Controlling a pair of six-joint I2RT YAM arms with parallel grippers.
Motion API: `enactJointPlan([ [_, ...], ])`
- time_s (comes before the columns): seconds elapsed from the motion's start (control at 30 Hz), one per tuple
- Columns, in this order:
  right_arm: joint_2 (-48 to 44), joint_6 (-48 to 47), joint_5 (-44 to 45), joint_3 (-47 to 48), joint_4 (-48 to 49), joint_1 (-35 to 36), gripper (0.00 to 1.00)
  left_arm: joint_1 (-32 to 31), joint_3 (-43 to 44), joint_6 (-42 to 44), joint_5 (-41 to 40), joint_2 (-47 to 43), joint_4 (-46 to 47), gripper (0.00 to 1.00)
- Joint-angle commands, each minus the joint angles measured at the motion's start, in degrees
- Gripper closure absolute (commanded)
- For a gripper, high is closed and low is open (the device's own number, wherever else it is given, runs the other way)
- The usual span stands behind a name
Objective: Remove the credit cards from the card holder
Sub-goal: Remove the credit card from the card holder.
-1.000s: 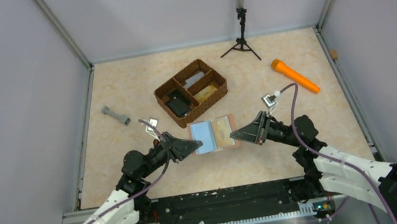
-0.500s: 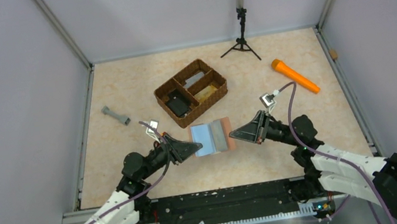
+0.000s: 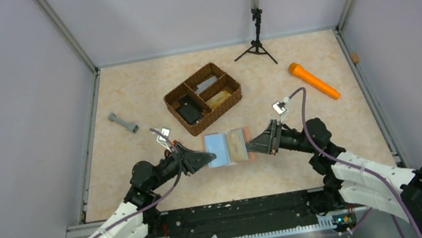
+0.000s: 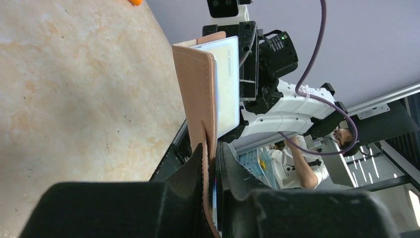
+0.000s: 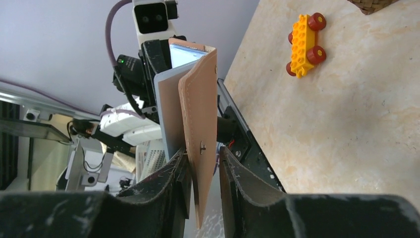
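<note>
The card holder (image 3: pixel 227 147) hangs open between my two grippers well above the table, pale blue on its left half and tan on its right. My left gripper (image 3: pixel 209 156) is shut on its left edge; in the left wrist view the jaws (image 4: pixel 214 153) pinch the tan leather (image 4: pixel 195 94), and a pale card (image 4: pixel 228 79) shows in the inner pocket. My right gripper (image 3: pixel 251 146) is at the right edge. In the right wrist view its jaws (image 5: pixel 203 153) stand open around the tan flap (image 5: pixel 198 109), with a gap on one side.
A brown woven basket (image 3: pixel 203 97) stands behind the card holder. An orange torch (image 3: pixel 313 81) lies at the back right, a grey part (image 3: pixel 123 122) at the left, and a small tripod (image 3: pixel 256 46) at the back. A yellow toy car (image 5: pixel 303 44) sits on the table.
My right gripper has stayed at the card holder's right edge, and its jaws have parted after being shut. The left gripper has kept its hold.
</note>
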Motion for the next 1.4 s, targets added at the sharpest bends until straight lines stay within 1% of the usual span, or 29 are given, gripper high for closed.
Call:
enactJointPlan([
  [0.0,0.7,-2.2,-3.0,3.5,0.6,-0.3,0.70,-0.1,3.7,1.6,2.8,2.0,1.9,1.00],
  [0.07,1.5,-1.8,-3.9,4.1,1.7,-0.3,0.65,-0.1,4.3,2.3,2.9,3.3,1.7,1.00],
  [0.13,2.5,-1.7,-4.8,4.7,2.2,-0.1,0.63,-0.1,4.6,2.4,2.6,4.7,1.8,1.00],
  [0.27,5.1,-2.3,-5.5,6.7,1.8,1.5,0.62,-0.8,4.1,1.4,2.1,7.5,5.5,1.00],
  [0.43,6.6,-6.6,-3.6,9.9,-5.9,3.8,0.61,-1.8,4.8,1.4,2.2,9.6,7.2,1.00],
  [0.47,6.5,-7.8,-3.3,10.3,-7.3,4.1,0.59,-1.8,5.0,1.5,2.2,9.6,6.9,1.00],
  [0.57,5.9,-9.8,-3.3,10.9,-9.4,4.9,0.44,-1.9,5.5,2.3,1.8,9.7,5.4,1.00],
  [0.6,5.7,-10.4,-3.1,11.2,-10.6,5.1,0.41,-2.0,5.6,2.5,1.7,9.8,5.2,1.00],
  [0.77,6.1,-14.2,-1.3,13.7,-17.8,6.0,0.38,-2.2,6.6,2.7,1.9,11.0,5.3,1.00],
  [0.87,6.5,-15.5,-0.7,14.5,-19.5,6.5,0.39,-2.4,7.1,2.7,2.1,11.9,5.7,1.00],
  [0.93,6.7,-15.9,0.0,15.0,-20.5,6.6,0.38,-2.6,7.4,2.9,2.1,12.3,5.7,1.00],
  [1.0,6.8,-16.4,0.4,15.3,-21.4,6.7,0.34,-2.8,7.4,3.1,2.1,12.7,5.5,1.00],
  [1.07,6.7,-16.6,0.5,15.5,-21.9,6.7,0.25,-2.8,7.5,3.5,1.8,12.9,5.0,1.00],
  [1.13,6.6,-16.7,0.5,16.0,-22.3,6.8,0.22,-3.1,7.8,4.2,1.4,12.9,3.6,1.00],
  [1.17,6.6,-16.7,0.5,16.1,-22.5,6.9,0.18,-3.2,8.2,4.7,1.0,12.8,2.6,1.00],
  [1.23,6.6,-16.8,0.6,16.4,-22.6,7.0,0.16,-3.6,8.7,5.8,0.3,12.7,0.7,1.00],
  [1.37,6.5,-16.8,1.0,16.6,-22.6,7.1,0.15,-4.1,9.0,6.8,-0.3,12.9,-0.3,1.00],
])
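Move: The left hand already grips the open card holder's left edge, its middle some 6 cm right of that hand and 1 cm ahead. From the right hand, the credit card in the right-hand sleeve lies about 4 cm left, level in depth and height, and the holder's middle 7 cm left. From the left hand, the toy car stands roughly 12 cm left and 1 ahead, the basket 19 cm straight ahead, both about 15 cm lower. Right fingers spread wide around the holder's leaves, going 3 cm left and down while the left carries it right. ##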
